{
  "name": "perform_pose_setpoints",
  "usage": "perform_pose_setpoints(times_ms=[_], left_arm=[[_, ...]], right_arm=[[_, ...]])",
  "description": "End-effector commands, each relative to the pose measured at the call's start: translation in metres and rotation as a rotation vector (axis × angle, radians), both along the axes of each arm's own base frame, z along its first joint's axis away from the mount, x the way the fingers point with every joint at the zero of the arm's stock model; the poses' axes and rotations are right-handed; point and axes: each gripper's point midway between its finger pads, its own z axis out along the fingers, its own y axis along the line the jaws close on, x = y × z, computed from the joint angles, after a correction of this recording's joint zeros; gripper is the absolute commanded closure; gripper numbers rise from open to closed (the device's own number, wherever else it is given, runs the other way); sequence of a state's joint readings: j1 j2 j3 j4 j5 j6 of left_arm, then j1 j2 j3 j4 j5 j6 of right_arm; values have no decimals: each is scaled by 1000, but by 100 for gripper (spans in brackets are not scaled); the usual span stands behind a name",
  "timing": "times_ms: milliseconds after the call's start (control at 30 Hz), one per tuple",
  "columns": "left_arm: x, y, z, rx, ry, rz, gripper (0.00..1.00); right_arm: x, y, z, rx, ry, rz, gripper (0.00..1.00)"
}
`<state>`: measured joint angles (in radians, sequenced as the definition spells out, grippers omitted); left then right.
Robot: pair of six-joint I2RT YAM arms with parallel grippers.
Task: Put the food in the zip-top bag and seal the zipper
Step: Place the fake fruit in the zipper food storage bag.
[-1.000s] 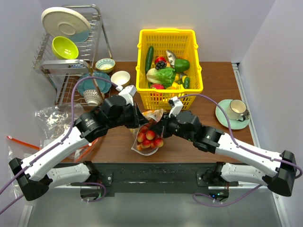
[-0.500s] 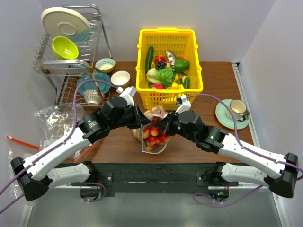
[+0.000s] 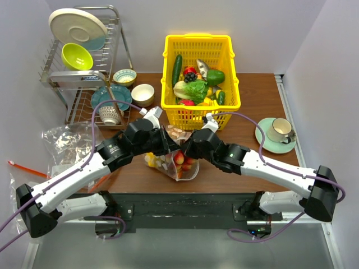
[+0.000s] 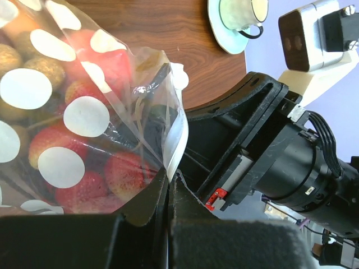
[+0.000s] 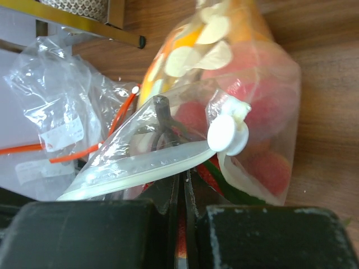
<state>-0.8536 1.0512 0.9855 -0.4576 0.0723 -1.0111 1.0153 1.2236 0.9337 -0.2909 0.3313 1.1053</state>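
Note:
The zip-top bag (image 3: pixel 173 166), clear with whitish dots, hangs over the wooden table's front middle, held between both grippers. Inside it is the food (image 3: pixel 179 158): pink-red peach-like pieces and some yellow and orange ones. In the left wrist view my left gripper (image 4: pixel 170 176) is shut on the bag's (image 4: pixel 67 112) mouth edge, with the food (image 4: pixel 120 174) behind the film. In the right wrist view my right gripper (image 5: pixel 182 178) is shut on the bag's edge just under the whitish zipper (image 5: pixel 140 168), beside a white round tab (image 5: pixel 227 134). From above, the left gripper (image 3: pixel 170 147) and right gripper (image 3: pixel 187 150) nearly touch.
A yellow basket (image 3: pixel 168 73) of toy produce stands just behind the grippers. A cup on a green saucer (image 3: pixel 277 134) sits at the right. A dish rack (image 3: pixel 84 56) and bowls (image 3: pixel 143 92) are at the back left. Clear bags with a red-orange strip (image 3: pixel 61 140) lie at the left.
Both grippers have stayed close together, nearly where they were. The bag has swung left, and its yellow pieces now show at its left side.

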Motion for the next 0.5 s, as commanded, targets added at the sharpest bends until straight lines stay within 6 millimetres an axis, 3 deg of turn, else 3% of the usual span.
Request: perform_pose_setpoints(times_ms=[0, 167, 300, 467], left_arm=[[-10, -23, 56, -169, -67, -83, 100], [-10, -21, 69, -187, -86, -83, 100], [-9, -19, 80, -199, -109, -77, 100], [-1, -9, 79, -138, -131, -34, 100]], right_arm=[[29, -9, 27, 48, -96, -161, 100], [31, -15, 26, 25, -108, -176, 98], [27, -15, 30, 0, -124, -130, 86], [18, -21, 48, -26, -163, -61, 73]])
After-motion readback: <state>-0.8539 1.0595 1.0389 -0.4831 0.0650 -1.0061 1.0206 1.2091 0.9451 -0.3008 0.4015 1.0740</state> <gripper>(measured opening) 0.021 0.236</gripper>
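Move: The right fingers, shut at the red fruit's stems, are in the bag's mouth; the red fruit lies about 6 cm back and 7 cm below them. From that hand, the yellow basket is some 28 cm ahead and 7 cm right, the white bowl roughly 22 cm ahead and 18 cm left. The left hand already pinches the bag's rim; the red fruit lies about 6 cm back, 2 cm right and 12 cm below it. Inside the bag's mouth, the right fingers part a quarter open; the left keeps its rim pinch, rising 1.5 cm. ##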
